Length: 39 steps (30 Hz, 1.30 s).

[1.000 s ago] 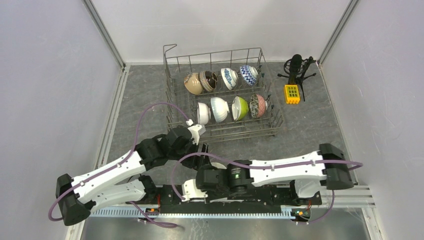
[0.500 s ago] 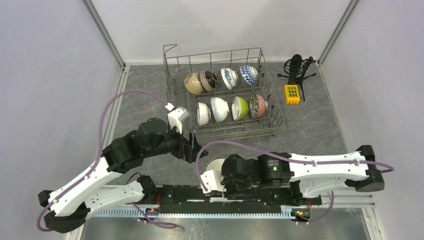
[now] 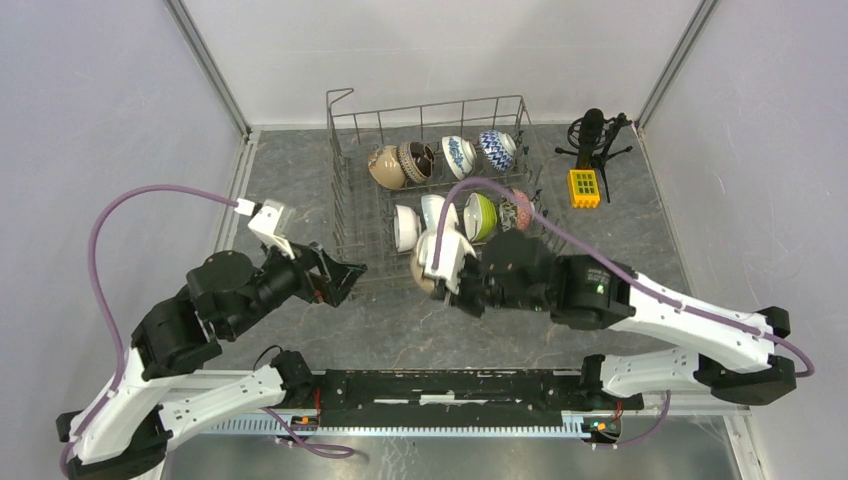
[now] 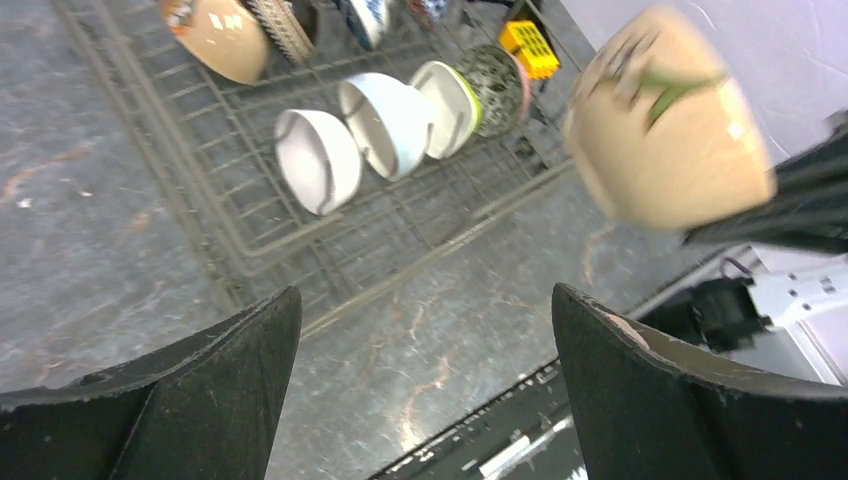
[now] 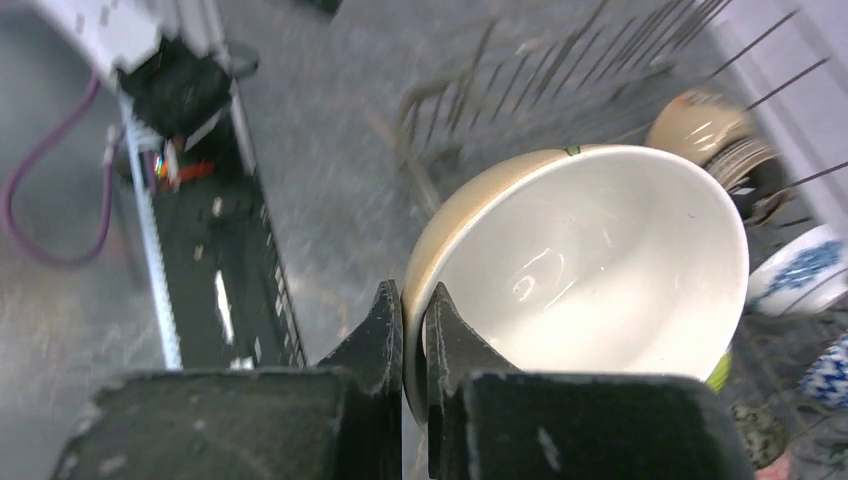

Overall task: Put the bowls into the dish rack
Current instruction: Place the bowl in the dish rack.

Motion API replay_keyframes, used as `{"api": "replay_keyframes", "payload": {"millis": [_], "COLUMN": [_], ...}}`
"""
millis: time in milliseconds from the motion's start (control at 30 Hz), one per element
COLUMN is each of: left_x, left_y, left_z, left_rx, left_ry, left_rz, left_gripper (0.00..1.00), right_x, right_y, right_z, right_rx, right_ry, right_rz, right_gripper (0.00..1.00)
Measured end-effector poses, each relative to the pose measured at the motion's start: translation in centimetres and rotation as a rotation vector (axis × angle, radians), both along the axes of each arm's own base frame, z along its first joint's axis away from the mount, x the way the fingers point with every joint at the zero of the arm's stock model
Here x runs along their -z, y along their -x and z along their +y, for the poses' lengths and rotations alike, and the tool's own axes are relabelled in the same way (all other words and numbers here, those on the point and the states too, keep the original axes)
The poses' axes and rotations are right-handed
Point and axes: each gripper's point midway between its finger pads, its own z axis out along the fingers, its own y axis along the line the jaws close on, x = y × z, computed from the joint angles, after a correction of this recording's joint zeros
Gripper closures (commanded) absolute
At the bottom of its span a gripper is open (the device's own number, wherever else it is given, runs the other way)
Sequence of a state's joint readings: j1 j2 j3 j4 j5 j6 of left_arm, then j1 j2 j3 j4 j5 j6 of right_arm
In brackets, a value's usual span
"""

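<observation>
The dish rack (image 3: pixel 345 185) stands at the back of the table and holds several bowls on edge: a tan one (image 3: pixel 385 168), a dark brown one (image 3: pixel 416 160) and two blue-and-white ones in the back row, and two white ones (image 4: pixel 318 160), a green one (image 3: pixel 481 216) and a speckled one (image 3: pixel 516 210) in front. My right gripper (image 5: pixel 412 300) is shut on the rim of a tan bowl with a white inside (image 5: pixel 590 260), which hangs just before the rack's front edge (image 3: pixel 424 272). My left gripper (image 4: pixel 425 292) stands wide open over the table, left of that bowl (image 4: pixel 665 120), with nothing in it.
A black microphone on a tripod (image 3: pixel 595 135) and a small yellow box (image 3: pixel 584 187) stand right of the rack. The arms' black base rail (image 3: pixel 450 385) runs along the near edge. Grey walls close in both sides.
My right arm has carried the tan bowl from the near edge up to the rack's front. My left arm has drawn back to the left, and its gripper has opened wide.
</observation>
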State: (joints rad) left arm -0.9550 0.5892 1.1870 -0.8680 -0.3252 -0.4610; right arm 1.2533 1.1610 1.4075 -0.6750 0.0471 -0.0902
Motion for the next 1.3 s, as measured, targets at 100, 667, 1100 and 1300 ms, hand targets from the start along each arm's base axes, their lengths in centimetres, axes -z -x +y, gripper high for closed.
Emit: {"api": "replay_keyframes", "payload": {"millis": [100, 667, 1100, 1300], "left_x": [0.1, 2.4, 5.1, 5.7], "left_y": [-0.4, -1.0, -1.9, -2.0], "left_z": [1.8, 6.3, 5.4, 5.4], "left_rx": [-0.065, -0.211, -0.205, -0.209], "left_ry": [-0.014, -0.056, -0.095, -0.1], "left_rz": [-0.041, -0.175, -0.193, -0.192], "left_gripper": [0.0, 0.0, 0.0, 0.0], "right_x": [-3.7, -9.2, -4.3, 1.1], "right_y": [-2.8, -17.2, -25.7, -29.6], "right_z": [0.8, 6.1, 9.3, 11.6], "right_rx": [0.07, 0.119, 0.051, 0.058], "right_ry": [-0.115, -0.618, -0.858, -0.87], "right_rz": [-0.015, 0.296, 0.634, 0.791], "right_gripper": [1.0, 1.0, 1.0, 1.0]}}
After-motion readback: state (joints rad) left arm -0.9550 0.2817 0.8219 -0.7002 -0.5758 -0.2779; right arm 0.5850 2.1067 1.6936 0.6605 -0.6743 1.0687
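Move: My right hand holds a cream bowl by its rim; the free slot at the left end of the dish rack's back row lies about 36 cm ahead, 18 cm left and 22 cm below. The tan bowl stands some 4 cm to the right of that slot, the dark patterned bowl 10 cm. The front-row white bowl is 22 cm ahead of my right hand, 8 cm left. From my left hand the slot is 36 cm straight ahead, 23 cm below. I carry the cream bowl forward about 30 cm and 11 cm left, over the front-row bowls towards the back-left corner, rising some 9 cm, then sinking as much again, still reaching forward. On the way I roll and tip my right hand about 65 degrees until its fingers point left and slightly up, grip kept. My open left hand swings left about 6 cm, then sinks as far. ##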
